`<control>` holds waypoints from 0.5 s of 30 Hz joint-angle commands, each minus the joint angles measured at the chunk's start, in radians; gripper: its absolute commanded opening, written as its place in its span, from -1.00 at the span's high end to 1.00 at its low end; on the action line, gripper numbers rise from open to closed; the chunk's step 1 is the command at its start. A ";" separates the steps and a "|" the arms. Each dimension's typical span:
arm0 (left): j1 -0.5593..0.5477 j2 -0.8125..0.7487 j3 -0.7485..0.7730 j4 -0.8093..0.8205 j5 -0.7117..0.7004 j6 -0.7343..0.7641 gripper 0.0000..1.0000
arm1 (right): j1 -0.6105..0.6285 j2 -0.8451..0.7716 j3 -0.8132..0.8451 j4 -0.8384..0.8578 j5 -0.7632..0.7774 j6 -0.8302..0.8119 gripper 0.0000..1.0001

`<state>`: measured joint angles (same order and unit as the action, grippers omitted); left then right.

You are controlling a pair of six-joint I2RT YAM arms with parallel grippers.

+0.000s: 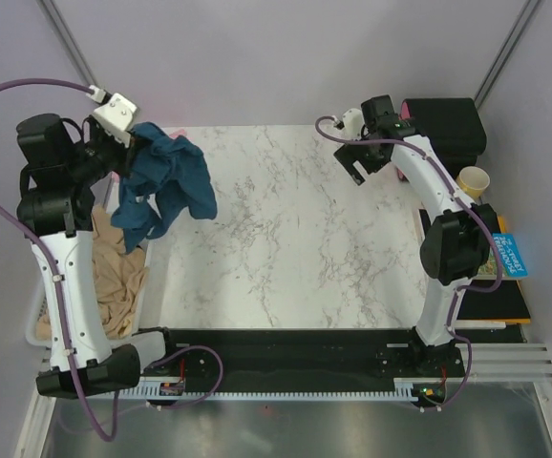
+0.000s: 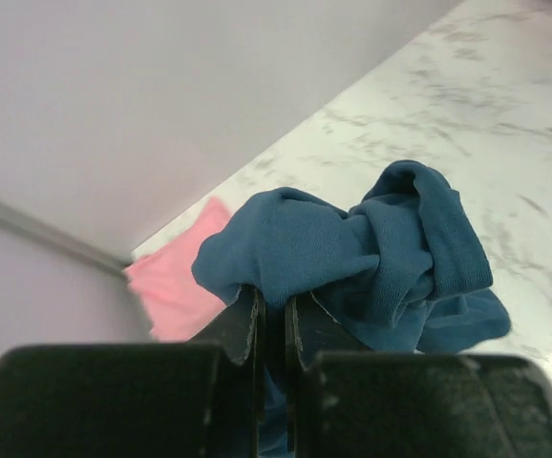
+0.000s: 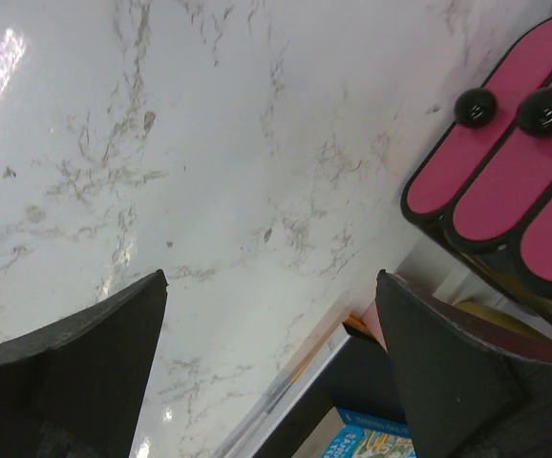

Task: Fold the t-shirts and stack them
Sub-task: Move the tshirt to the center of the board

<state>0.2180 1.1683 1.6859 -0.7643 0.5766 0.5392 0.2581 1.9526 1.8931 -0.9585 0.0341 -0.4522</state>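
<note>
The dark teal-blue t-shirt [image 1: 166, 186] hangs bunched above the table's left rear corner. My left gripper [image 1: 131, 143] is shut on its upper edge. In the left wrist view the fabric [image 2: 371, 248] bulges out past the nearly touching jaws of the left gripper [image 2: 274, 303]. A pale pink t-shirt [image 2: 176, 281] shows behind it at the table's far corner; in the top view it is mostly hidden by the blue one. My right gripper [image 1: 357, 167] hovers over the table's right rear, open and holding nothing [image 3: 271, 277].
A white bin [image 1: 37, 324] at the left edge holds beige cloth [image 1: 118, 277]. Off the table's right side are a black box [image 1: 443, 124], a paper cup [image 1: 474, 179], a blue printed book [image 1: 510, 256] and a pink-and-black object [image 3: 505, 181].
</note>
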 commanded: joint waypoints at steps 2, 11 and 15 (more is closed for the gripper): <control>-0.162 -0.001 -0.060 0.039 0.272 0.125 0.96 | 0.001 -0.113 0.014 0.191 0.045 0.079 -0.96; -0.456 0.194 -0.086 0.121 0.240 -0.115 0.96 | 0.001 -0.161 0.038 0.283 0.130 0.037 -0.96; -0.552 0.312 -0.098 0.226 0.207 -0.226 0.85 | 0.001 -0.182 0.021 0.322 0.162 0.035 -0.96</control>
<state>-0.2584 1.3979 1.5867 -0.6971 0.7700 0.4797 0.2581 1.8297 1.9011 -0.7139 0.1349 -0.4152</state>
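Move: The left hand already holds the blue t-shirt high up; the centre of the board lies about 28 cm to its right, level with it in reach and some 43 cm below. The folded pink t-shirt is roughly 20 cm ahead and 7 cm left, the clothes bin about 12 cm back and 16 cm left, both some 40 cm down. From the right hand the board centre is about 22 cm left, 13 cm back and 17 cm below. Turning clockwise, the left hand carries the t-shirt 20 cm right, sinking, towards board centre; right hand rises 10. ##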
